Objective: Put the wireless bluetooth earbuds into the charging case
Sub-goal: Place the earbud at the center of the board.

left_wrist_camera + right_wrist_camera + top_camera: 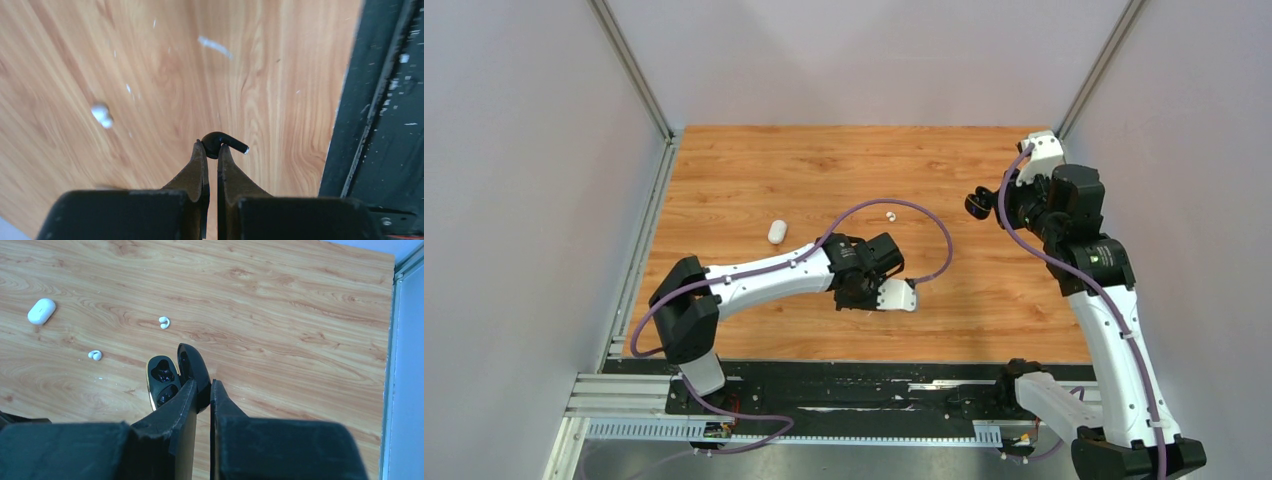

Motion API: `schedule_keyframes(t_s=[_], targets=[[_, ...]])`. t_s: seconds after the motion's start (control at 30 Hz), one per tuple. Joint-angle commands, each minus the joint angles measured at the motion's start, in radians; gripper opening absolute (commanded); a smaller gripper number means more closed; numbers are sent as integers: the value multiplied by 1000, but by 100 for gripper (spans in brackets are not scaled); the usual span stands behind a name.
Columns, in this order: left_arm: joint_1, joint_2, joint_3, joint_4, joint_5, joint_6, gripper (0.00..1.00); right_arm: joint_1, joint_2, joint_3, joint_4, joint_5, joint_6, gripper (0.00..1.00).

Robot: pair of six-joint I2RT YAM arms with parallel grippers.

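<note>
My left gripper [211, 147] is shut on a glossy black earbud [222, 142], pinching its head with the stem sticking out right, a little above the wood. In the top view it [864, 285] hangs over the table's near middle. My right gripper [202, 384] is shut on the lid of an open black charging case [165, 382], held above the table at the right [977, 203]. Its two wells face up, dark and glossy; I cannot tell if one is filled. Two white earbuds [164, 322] [94, 355] lie on the wood.
A shut white case [776, 231] lies left of centre, also in the right wrist view [41, 310]. One white earbud [890, 214] shows in the top view. A purple cable loops over the table's middle. The black base rail [385, 100] runs along the near edge.
</note>
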Motion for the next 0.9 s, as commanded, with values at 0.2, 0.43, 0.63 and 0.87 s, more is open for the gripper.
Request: schedule_keyframes(t_s=[0.2,0.43,0.63,0.87], targets=[[86,210,137,-123,-345,-427,0,-4,-9,-60,11,-6,-22,0],[135,318,172,-104,-389,-500,1,-4,-19,-96,11,-9,-12,0],[152,399,170,-99,-294,-497,15,-4,-28,-107,11,-3,-9,0],[182,372,185,-64,-228,-514,42,-5,-24,-85,-12,8,-19,0]])
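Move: My left hand grips the black earbud, and its spot at the board's centre is bare wood some 7 cm ahead, 6 cm to the left and about 10 cm down. The pair of white earbuds lies roughly 14 cm ahead and 5 cm left of this hand; the white case stands about 19 cm ahead and 18 cm left, both on the board. From my right hand that spot is about 28 cm left, 4 cm back and 31 cm below. I swing my left hand forward and left while sinking, stopping short of the white earbuds, then go almost straight down to the wood, about 8 cm lower in all. On the way the wrist turns some 40 degrees counter-clockwise and comes upright; near the board my fingers open partway and let go of the black earbud. My right hand, still holding the open black case, lowers some 5 cm. ##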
